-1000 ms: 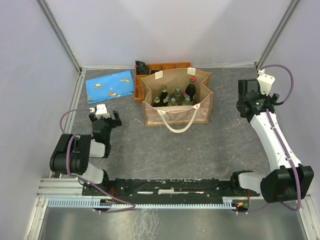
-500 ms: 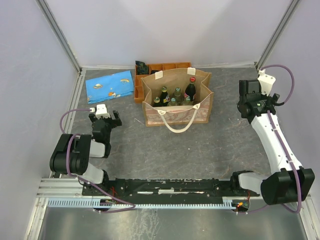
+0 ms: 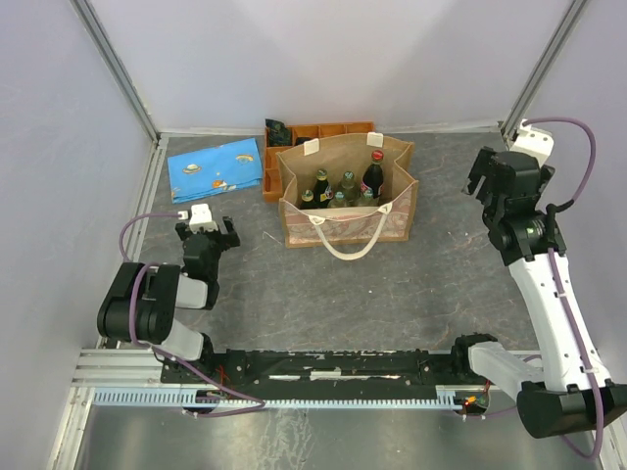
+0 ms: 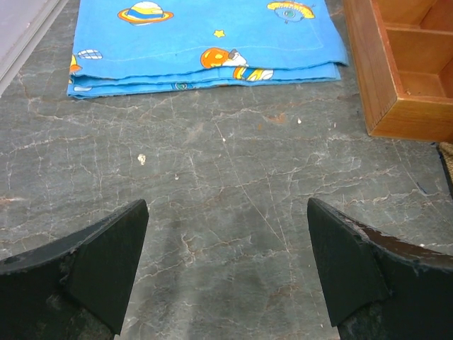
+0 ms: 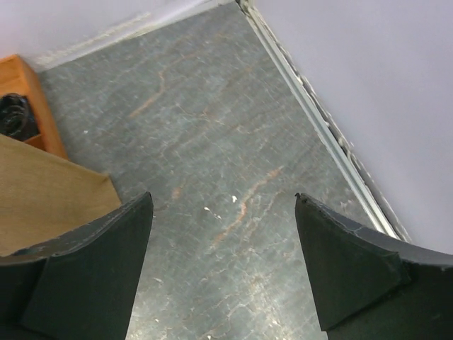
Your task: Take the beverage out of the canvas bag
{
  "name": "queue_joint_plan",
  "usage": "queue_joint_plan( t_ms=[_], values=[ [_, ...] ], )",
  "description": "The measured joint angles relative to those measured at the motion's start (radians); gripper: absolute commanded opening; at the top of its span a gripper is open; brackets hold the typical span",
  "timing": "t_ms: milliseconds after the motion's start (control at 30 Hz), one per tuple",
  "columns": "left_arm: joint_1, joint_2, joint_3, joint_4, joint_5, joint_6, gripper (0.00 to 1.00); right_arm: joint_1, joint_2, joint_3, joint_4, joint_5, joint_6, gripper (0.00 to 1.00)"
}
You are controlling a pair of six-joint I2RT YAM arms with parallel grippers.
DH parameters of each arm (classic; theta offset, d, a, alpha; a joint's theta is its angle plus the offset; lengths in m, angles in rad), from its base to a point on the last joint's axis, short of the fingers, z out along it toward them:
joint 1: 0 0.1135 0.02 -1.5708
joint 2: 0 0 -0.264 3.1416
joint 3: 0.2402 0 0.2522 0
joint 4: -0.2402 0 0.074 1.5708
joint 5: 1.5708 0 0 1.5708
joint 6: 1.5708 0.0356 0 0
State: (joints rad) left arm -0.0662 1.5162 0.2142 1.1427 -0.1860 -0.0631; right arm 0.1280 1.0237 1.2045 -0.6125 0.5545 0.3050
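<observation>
The tan canvas bag (image 3: 343, 223) stands upright at the table's back centre, its cream handle drooping over the front. Several bottles stand inside it: green ones (image 3: 321, 186) and a dark, red-capped bottle (image 3: 373, 174) at the right. My left gripper (image 3: 205, 233) hovers low over the table, left of the bag, open and empty; its wrist view shows bare table between the fingers (image 4: 226, 205). My right gripper (image 3: 493, 179) is raised to the right of the bag, open and empty (image 5: 223, 197). A corner of the bag (image 5: 49, 198) shows at that view's left.
A folded blue patterned cloth (image 3: 216, 168) (image 4: 205, 39) lies at the back left. An orange compartment tray (image 3: 323, 132) (image 4: 407, 71) (image 5: 21, 92) sits behind the bag, with a dark item (image 3: 278, 131) in its left end. The enclosure's metal rail (image 5: 318, 120) runs close on the right.
The right arm has lifted and swung a little toward the back, and its wrist has turned. The left arm, the bag and the bottles have not moved.
</observation>
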Motion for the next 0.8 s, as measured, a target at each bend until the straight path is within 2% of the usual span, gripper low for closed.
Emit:
queue_joint_plan(
  t_ms=[33, 100, 267, 500, 800],
  values=[
    [-0.009, -0.005, 0.002, -0.015, -0.014, 0.001, 0.99, 0.006, 0.0, 0.007, 0.006, -0.008, -0.008, 0.78],
    [-0.027, -0.026, 0.025, -0.08, -0.034, 0.006, 0.99, 0.016, -0.002, 0.016, 0.017, -0.023, -0.024, 0.6],
    [-0.048, -0.129, 0.185, -0.335, -0.086, 0.016, 0.99, 0.03, -0.002, 0.04, 0.032, -0.082, -0.059, 0.02],
    [-0.066, -0.349, 0.304, -0.567, -0.091, -0.008, 0.99, 0.06, 0.022, 0.089, 0.084, -0.195, -0.069, 0.0],
    [-0.224, -0.465, 0.425, -0.71, 0.014, -0.052, 0.99, 0.188, 0.103, 0.104, 0.134, -0.314, -0.086, 0.0]
  ],
)
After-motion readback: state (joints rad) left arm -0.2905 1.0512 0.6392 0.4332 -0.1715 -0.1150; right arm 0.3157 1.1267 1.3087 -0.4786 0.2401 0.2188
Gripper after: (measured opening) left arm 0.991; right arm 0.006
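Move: From the right hand, the canvas bag's middle lies some 30 cm left, 12 cm ahead and about 21 cm below; the red-capped bottle inside is nearer, roughly 24 cm left, 15 cm ahead and 19 cm down. From the left hand, the bag is about 34 cm right and 6 cm ahead, a few centimetres higher. The blue cloth lies straight ahead of the left hand by some 18 cm, 7 cm lower. Both hands head for the canvas bag without touching anything. The right swings about 12 cm left with a little forward and up, turning some 30 degrees counter-clockwise while its open fingers shut on empty air. The open left hand climbs about 19 cm, at first edging forward, then cuts right towards the bag, tipping up slightly and turning clockwise. ##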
